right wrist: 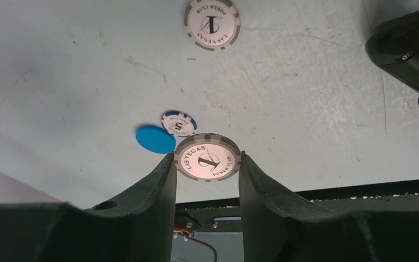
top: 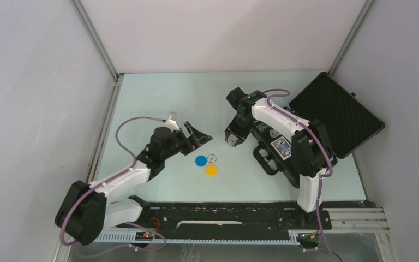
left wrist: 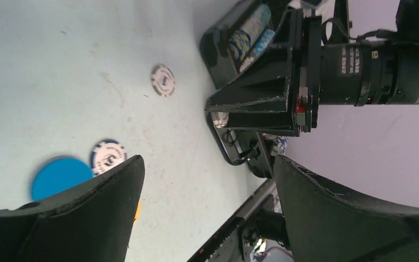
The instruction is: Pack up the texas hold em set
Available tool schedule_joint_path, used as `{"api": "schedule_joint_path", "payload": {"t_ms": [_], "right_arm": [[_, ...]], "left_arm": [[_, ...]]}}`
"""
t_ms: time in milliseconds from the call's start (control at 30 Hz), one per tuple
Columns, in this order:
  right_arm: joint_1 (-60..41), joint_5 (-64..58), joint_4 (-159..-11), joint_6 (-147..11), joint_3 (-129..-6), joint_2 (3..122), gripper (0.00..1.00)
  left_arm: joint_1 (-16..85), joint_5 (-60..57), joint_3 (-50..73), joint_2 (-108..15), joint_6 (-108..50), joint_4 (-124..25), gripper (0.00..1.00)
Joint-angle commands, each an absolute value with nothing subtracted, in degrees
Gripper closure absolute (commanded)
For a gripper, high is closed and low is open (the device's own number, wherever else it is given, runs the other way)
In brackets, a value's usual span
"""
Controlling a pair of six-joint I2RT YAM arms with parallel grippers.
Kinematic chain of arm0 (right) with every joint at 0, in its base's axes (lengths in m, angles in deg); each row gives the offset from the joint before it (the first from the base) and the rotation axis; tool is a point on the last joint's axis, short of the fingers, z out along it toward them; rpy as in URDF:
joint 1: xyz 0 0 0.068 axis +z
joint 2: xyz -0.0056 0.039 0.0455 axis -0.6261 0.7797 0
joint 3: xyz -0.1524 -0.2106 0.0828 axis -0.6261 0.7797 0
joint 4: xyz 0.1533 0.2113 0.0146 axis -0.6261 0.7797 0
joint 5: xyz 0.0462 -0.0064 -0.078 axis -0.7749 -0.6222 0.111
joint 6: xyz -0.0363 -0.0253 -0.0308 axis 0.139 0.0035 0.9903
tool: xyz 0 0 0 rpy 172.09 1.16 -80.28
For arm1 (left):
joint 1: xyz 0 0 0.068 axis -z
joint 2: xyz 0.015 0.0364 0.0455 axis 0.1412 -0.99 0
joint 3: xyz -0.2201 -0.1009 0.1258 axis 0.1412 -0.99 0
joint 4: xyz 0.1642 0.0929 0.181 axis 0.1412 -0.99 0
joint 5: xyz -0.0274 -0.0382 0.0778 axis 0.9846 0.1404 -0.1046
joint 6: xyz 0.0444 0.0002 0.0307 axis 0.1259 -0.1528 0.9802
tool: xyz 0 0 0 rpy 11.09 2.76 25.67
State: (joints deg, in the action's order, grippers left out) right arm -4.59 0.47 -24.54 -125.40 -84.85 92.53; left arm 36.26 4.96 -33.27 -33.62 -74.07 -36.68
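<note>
The black case lies at the right with its foam-lined lid open and its base holding chip rows and a card deck. My right gripper hangs just left of the case, above the table. In the right wrist view it is shut on the edges of a grey Las Vegas chip. Another grey chip lies flat on the table. A blue disc, a blue-edged chip and a yellow disc lie together mid-table. My left gripper is open and empty above and left of them.
The case handle sticks out toward the discs. Grey walls close in the table on the left, back and right. A black rail runs along the near edge. The two grippers are close to each other.
</note>
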Motion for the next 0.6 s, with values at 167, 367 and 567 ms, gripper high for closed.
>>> {"api": "schedule_joint_path", "payload": {"t_ms": [167,367,567], "right_arm": [[-2.53,-3.33,-23.96,-126.83,-86.16,86.61,1.00],[-1.43,-3.36,-24.59,-129.64,-86.06,84.54,1.00],[-0.45,-3.62,-25.25,-131.02,-86.17,84.56,1.00]], "left_arm": [[43.62,7.33,-31.74,-49.26,-79.92,-9.43,0.22],[45.40,6.06,-32.89,-55.71,-83.46,0.38,0.46],[46.29,2.50,-33.50,-55.82,-82.78,1.76,0.54]]}}
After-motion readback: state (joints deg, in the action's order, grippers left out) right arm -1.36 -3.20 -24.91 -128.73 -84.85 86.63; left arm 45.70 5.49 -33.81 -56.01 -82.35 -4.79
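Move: The white poker chips pinched in the right gripper are about 11 cm to the left hand's right, 2 cm ahead and 6 cm below. From the right hand, the left gripper is some 11 cm left, 2 cm back and 6 cm higher. A loose white chip lies on the table about 5 cm straight ahead of the right hand and 9 cm below; the blue-edged chip is 8 cm left of that hand and 2 cm back, also 9 cm below. No touch between the grippers can be made out: the left closes in on the chips the right still pinches, travelling about 8 cm right and sinking slightly, rising a little at the end, fingers closing to about half open as the wrist turns some 15 degrees. The right hand brings them to meet it, about 4 cm up, 3 cm left and 2 cm back. ##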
